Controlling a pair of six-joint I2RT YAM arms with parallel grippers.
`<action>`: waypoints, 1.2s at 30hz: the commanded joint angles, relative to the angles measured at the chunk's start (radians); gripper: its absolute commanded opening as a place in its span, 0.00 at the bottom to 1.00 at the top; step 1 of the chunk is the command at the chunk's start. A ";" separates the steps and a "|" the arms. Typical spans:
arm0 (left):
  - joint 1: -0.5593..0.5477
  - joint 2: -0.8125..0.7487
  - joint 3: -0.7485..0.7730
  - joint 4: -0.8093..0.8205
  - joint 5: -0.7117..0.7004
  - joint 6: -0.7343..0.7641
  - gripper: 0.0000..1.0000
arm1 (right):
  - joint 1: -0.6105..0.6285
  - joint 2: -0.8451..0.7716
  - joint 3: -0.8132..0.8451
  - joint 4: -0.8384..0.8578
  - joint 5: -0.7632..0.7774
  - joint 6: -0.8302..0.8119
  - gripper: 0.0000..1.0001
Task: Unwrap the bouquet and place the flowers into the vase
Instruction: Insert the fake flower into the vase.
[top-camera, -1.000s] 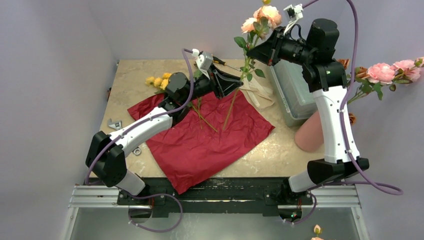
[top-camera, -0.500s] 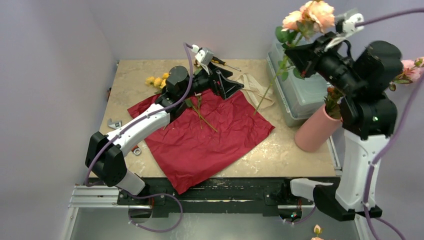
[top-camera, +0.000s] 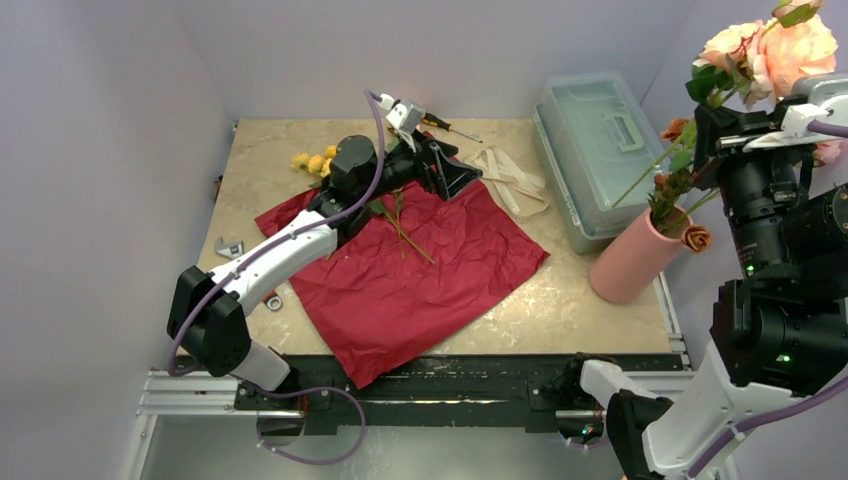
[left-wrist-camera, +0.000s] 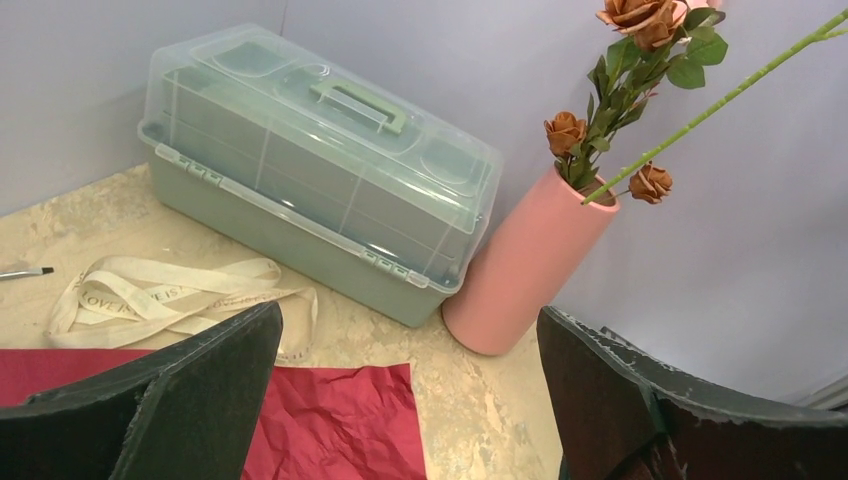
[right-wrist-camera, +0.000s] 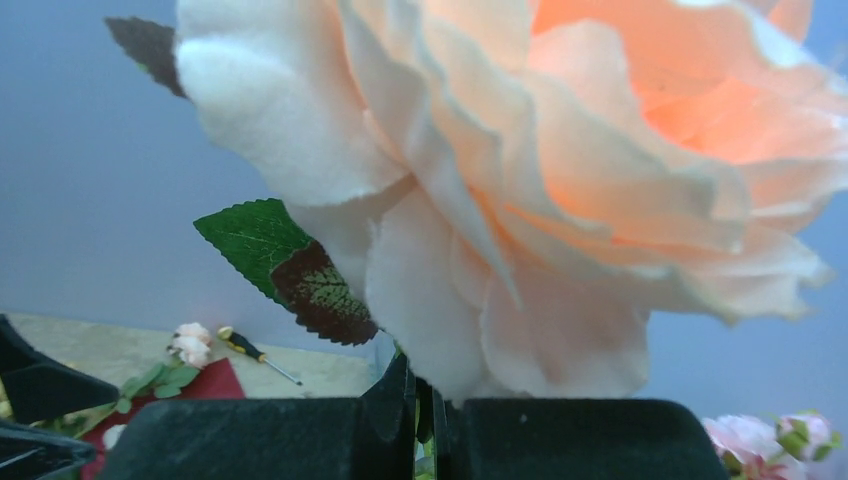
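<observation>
The vase (top-camera: 628, 268) stands at the table's right edge, with small orange roses (top-camera: 696, 238) in it. High above it, my right gripper (top-camera: 716, 122) is shut on the stem of a peach-pink rose (top-camera: 772, 48). The rose (right-wrist-camera: 560, 180) fills the right wrist view above that gripper (right-wrist-camera: 426, 425). Its long green stem (left-wrist-camera: 720, 98) slants down; its tip hangs in the air, left of the vase's (left-wrist-camera: 523, 268) mouth. The bouquet's dark red paper (top-camera: 410, 270) lies spread flat. My left gripper (top-camera: 455, 178) hovers open over its far edge, holding nothing (left-wrist-camera: 410, 400).
A clear greenish box (top-camera: 590, 150) with a handle sits behind the vase. The cream ribbon (top-camera: 512, 182) lies loose beside the paper. A leafy stem (top-camera: 402, 226) lies on the paper, with yellow flowers (top-camera: 315, 160) at back left. A screwdriver (top-camera: 450, 127) and a wrench (top-camera: 230, 248) also lie there.
My right arm has swung right and up, carrying the peach rose from over the paper to above the vase. My left gripper has opened and stayed in place.
</observation>
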 joint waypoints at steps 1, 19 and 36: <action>0.005 -0.049 -0.009 0.035 -0.014 0.025 1.00 | -0.063 0.003 0.028 -0.028 0.099 -0.035 0.00; 0.039 -0.031 -0.010 0.049 0.015 0.015 1.00 | -0.165 0.002 0.039 0.011 0.319 -0.076 0.00; 0.112 -0.044 -0.021 -0.012 -0.035 0.044 1.00 | -0.168 -0.012 -0.258 0.169 0.342 -0.041 0.00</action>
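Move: The pink vase I am taking the peach rose to stands about 10 cm to the right of my right hand and level with it fore and aft, its middle some 48 cm below. The toolbox lies roughly 27 cm ahead, 9 cm to the right and 53 cm below; the cream ribbon is about 24 cm ahead, 8 cm to the left and 61 cm below. From my left hand the vase is some 30 cm to the right, 13 cm back and 25 cm below. Keeping my right fingers shut on the peach rose's stem, I carry it about 10 cm to the right over the vase, easing back a little while turning the hand some 25 degrees clockwise, then push forward about 6 cm and down 5 cm to bring the stem's low end into the mouth. My open left hand drifts about 5 cm left and forward, away from the vase. ##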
